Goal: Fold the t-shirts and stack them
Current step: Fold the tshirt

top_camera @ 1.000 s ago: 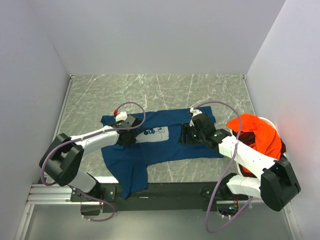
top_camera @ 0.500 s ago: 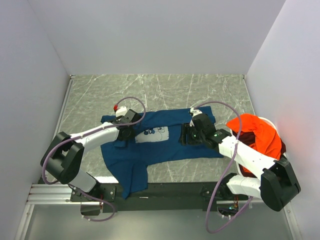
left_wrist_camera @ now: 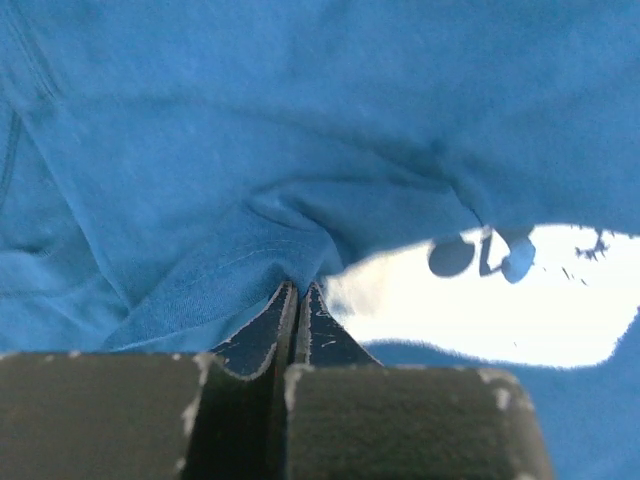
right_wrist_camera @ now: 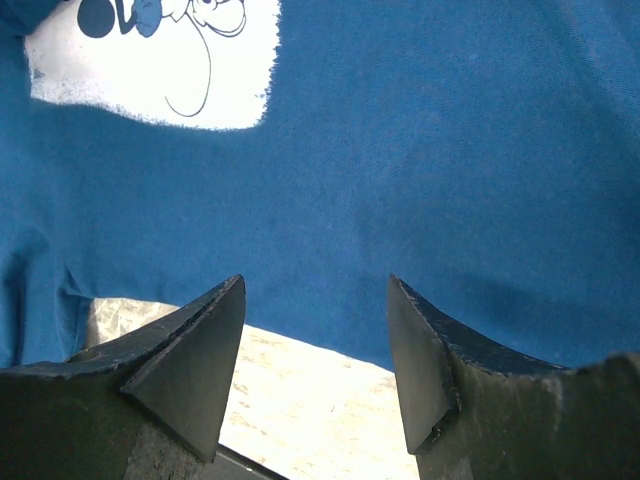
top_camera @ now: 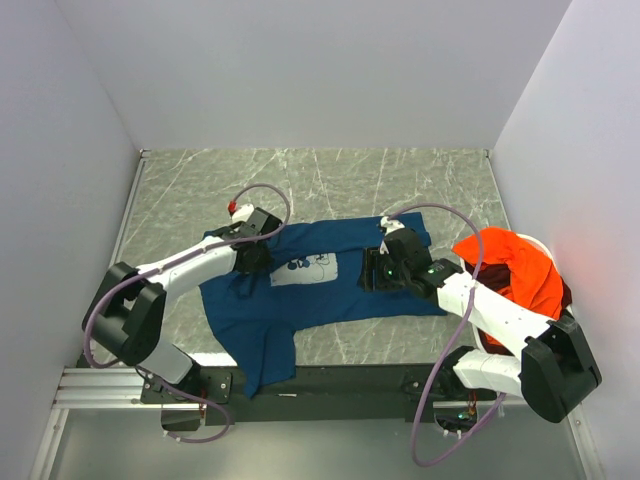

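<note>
A navy blue t-shirt (top_camera: pixel 335 292) lies spread on the marble table, its pale cartoon print (top_camera: pixel 312 268) facing up. My left gripper (top_camera: pixel 251 258) sits on the shirt just left of the print. In the left wrist view the left gripper (left_wrist_camera: pixel 297 287) is shut, and a fold of the navy t-shirt (left_wrist_camera: pixel 230 180) bunches at its tips. My right gripper (top_camera: pixel 372 270) hovers over the shirt's right part. It stands open in the right wrist view (right_wrist_camera: pixel 315 290), above the navy t-shirt (right_wrist_camera: pixel 430 170) hem with nothing between the fingers. A bright orange t-shirt (top_camera: pixel 512 265) is heaped at the right.
The orange shirt lies over a white basket (top_camera: pixel 546 246) by the right wall, with dark cloth (top_camera: pixel 566 300) under it. One navy sleeve hangs over the table's near edge (top_camera: pixel 262 372). Bare marble (top_camera: pixel 320 185) stretches behind the shirt. Walls enclose three sides.
My left gripper slid a little toward the far side across the shirt and shut on a fold beside the print. The right arm has stayed still.
</note>
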You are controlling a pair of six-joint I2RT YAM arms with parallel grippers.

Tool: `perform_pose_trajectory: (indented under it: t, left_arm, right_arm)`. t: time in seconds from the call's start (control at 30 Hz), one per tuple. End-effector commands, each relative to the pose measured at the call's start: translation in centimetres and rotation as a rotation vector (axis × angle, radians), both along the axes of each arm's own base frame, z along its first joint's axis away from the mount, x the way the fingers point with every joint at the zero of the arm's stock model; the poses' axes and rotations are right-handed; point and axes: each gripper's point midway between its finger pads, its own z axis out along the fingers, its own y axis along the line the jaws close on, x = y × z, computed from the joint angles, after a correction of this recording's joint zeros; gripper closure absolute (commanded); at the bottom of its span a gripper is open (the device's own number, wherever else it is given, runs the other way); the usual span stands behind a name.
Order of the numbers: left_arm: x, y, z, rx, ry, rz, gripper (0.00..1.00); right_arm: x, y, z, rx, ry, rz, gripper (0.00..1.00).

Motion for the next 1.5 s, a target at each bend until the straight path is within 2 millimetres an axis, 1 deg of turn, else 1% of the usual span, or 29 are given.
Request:
perform_pose_trajectory:
  t: [0.0,0.07,0.1,0.2,0.33,0.4,0.47,0.5,0.53,0.57,0.6,0.63,0.7,0.73,0.77,0.8,0.83,0.87,0.93,0.97,1.03,1.07,1.1,1.13,1.17,1.23,1.33,1.43,1.47]
  left_arm:
    - [-1.1,-1.4,1.9,-0.114,0.014,-0.018,0.99]
    - [-2.1,-1.7,1.9,-0.154,0.032,-0.026,0.99]
    - [-2.7,-2.5,1.9,-0.200,0.056,-0.042,0.99]
    - [-4.1,-3.9,1.9,-0.294,0.092,-0.076,0.98]
    - [-4.9,-5.6,2.2,-0.387,0.120,-0.122,0.94]
    - [-5.3,-6.3,1.9,-0.409,0.146,-0.140,0.93]
    - [-5.8,-7.6,1.6,-0.445,0.175,-0.176,0.90]
    - [-6.0,-8.0,1.5,-0.457,0.184,-0.189,0.87]
    - [-6.5,-8.7,1.3,-0.467,0.202,-0.213,0.81]
    - [-6.6,-9.1,1.4,-0.472,0.205,-0.227,0.78]
    - [-6.6,-9.3,1.3,-0.471,0.210,-0.235,0.75]
    - [-6.9,-9.6,1.2,-0.473,0.218,-0.245,0.69]
    - [-7.0,-9.7,1.4,-0.476,0.217,-0.249,0.64]
    - [-7.0,-9.5,1.7,-0.476,0.207,-0.246,0.57]
    - [-7.0,-9.1,1.9,-0.468,0.200,-0.238,0.54]
    - [-7.2,-8.7,1.9,-0.454,0.202,-0.229,0.52]
    - [-7.3,-8.4,2.5,-0.451,0.187,-0.226,0.47]
    - [-7.4,-7.9,2.5,-0.439,0.182,-0.212,0.47]
    - [-7.6,-6.3,2.6,-0.401,0.163,-0.173,0.47]
    - [-7.9,-5.5,2.2,-0.382,0.165,-0.153,0.47]
    - [-7.8,-3.7,2.4,-0.367,0.139,-0.103,0.48]
    - [-8.3,-2.7,1.5,-0.357,0.154,-0.083,0.48]
    - [-8.0,-1.5,1.3,-0.360,0.146,-0.041,0.48]
    - [-8.1,-0.8,1.3,-0.366,0.134,-0.026,0.48]
    - [-8.6,0.0,0.4,-0.354,0.147,-0.011,0.48]
    - [-8.8,1.5,-0.3,-0.351,0.146,0.034,0.47]
    - [-9.2,2.6,-1.1,-0.351,0.148,0.063,0.46]
    - [-9.4,3.4,-1.9,-0.351,0.159,0.086,0.46]
    - [-9.4,3.5,-2.0,-0.352,0.161,0.086,0.46]
  right_arm:
    - [0.6,0.0,1.1,0.020,-0.039,-0.011,0.35]
    - [0.6,0.2,1.3,0.029,-0.040,-0.005,0.35]
    - [0.6,0.3,1.3,0.030,-0.041,-0.002,0.35]
    - [0.7,0.5,1.5,0.034,-0.041,0.014,0.36]
    - [0.7,1.2,1.8,0.053,-0.037,0.041,0.36]
    - [0.6,1.9,2.0,0.070,-0.035,0.068,0.37]
    - [0.7,2.5,2.2,0.084,-0.039,0.087,0.37]
    - [0.6,2.8,2.4,0.090,-0.041,0.100,0.37]
    - [0.3,3.4,2.5,0.100,-0.038,0.123,0.37]
    - [0.5,4.0,2.6,0.107,-0.038,0.132,0.37]
    - [0.5,4.4,2.6,0.113,-0.035,0.139,0.37]
    - [0.1,5.1,2.6,0.121,-0.030,0.162,0.38]
    - [0.3,6.5,2.7,0.142,-0.020,0.173,0.39]
    - [0.2,7.2,2.8,0.155,-0.015,0.181,0.39]
    - [0.2,8.4,2.8,0.180,-0.005,0.191,0.40]
    - [0.2,9.0,2.9,0.193,-0.002,0.197,0.41]
    - [0.2,9.5,2.8,0.203,0.008,0.195,0.41]
    - [0.4,10.6,2.8,0.233,0.018,0.197,0.42]
    - [0.7,11.6,2.8,0.264,0.032,0.195,0.45]
    - [1.1,12.6,2.7,0.291,0.045,0.189,0.46]
    - [0.9,13.8,2.5,0.329,0.075,0.204,0.50]
    - [1.2,14.7,2.2,0.355,0.091,0.201,0.51]
    - [0.8,15.3,2.1,0.373,0.111,0.220,0.53]
    - [0.8,15.8,1.9,0.384,0.125,0.226,0.53]
    - [1.0,16.4,1.5,0.394,0.141,0.224,0.54]
    - [0.8,17.4,0.9,0.406,0.174,0.234,0.54]
    - [0.7,18.5,0.2,0.416,0.198,0.243,0.55]
    - [0.6,19.3,-1.3,0.425,0.246,0.228,0.56]
    - [0.7,19.5,-1.4,0.428,0.249,0.226,0.57]
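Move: The left hand still pinches the t-shirt's fold; the laying spot, by the print's near edge, is about 7 cm back, 8 cm right and 3 cm below. From this hand the white print sits 10 cm right, 1 cm ahead, the lower sleeve some 20 cm straight back. From the open right hand the fold is about 25 cm left, 5 cm ahead; the print 15 cm left, 6 cm ahead. Left hand draws the pinched fold 11 cm back-right, releases, swings left; right reaches 17 cm left towards fold. ##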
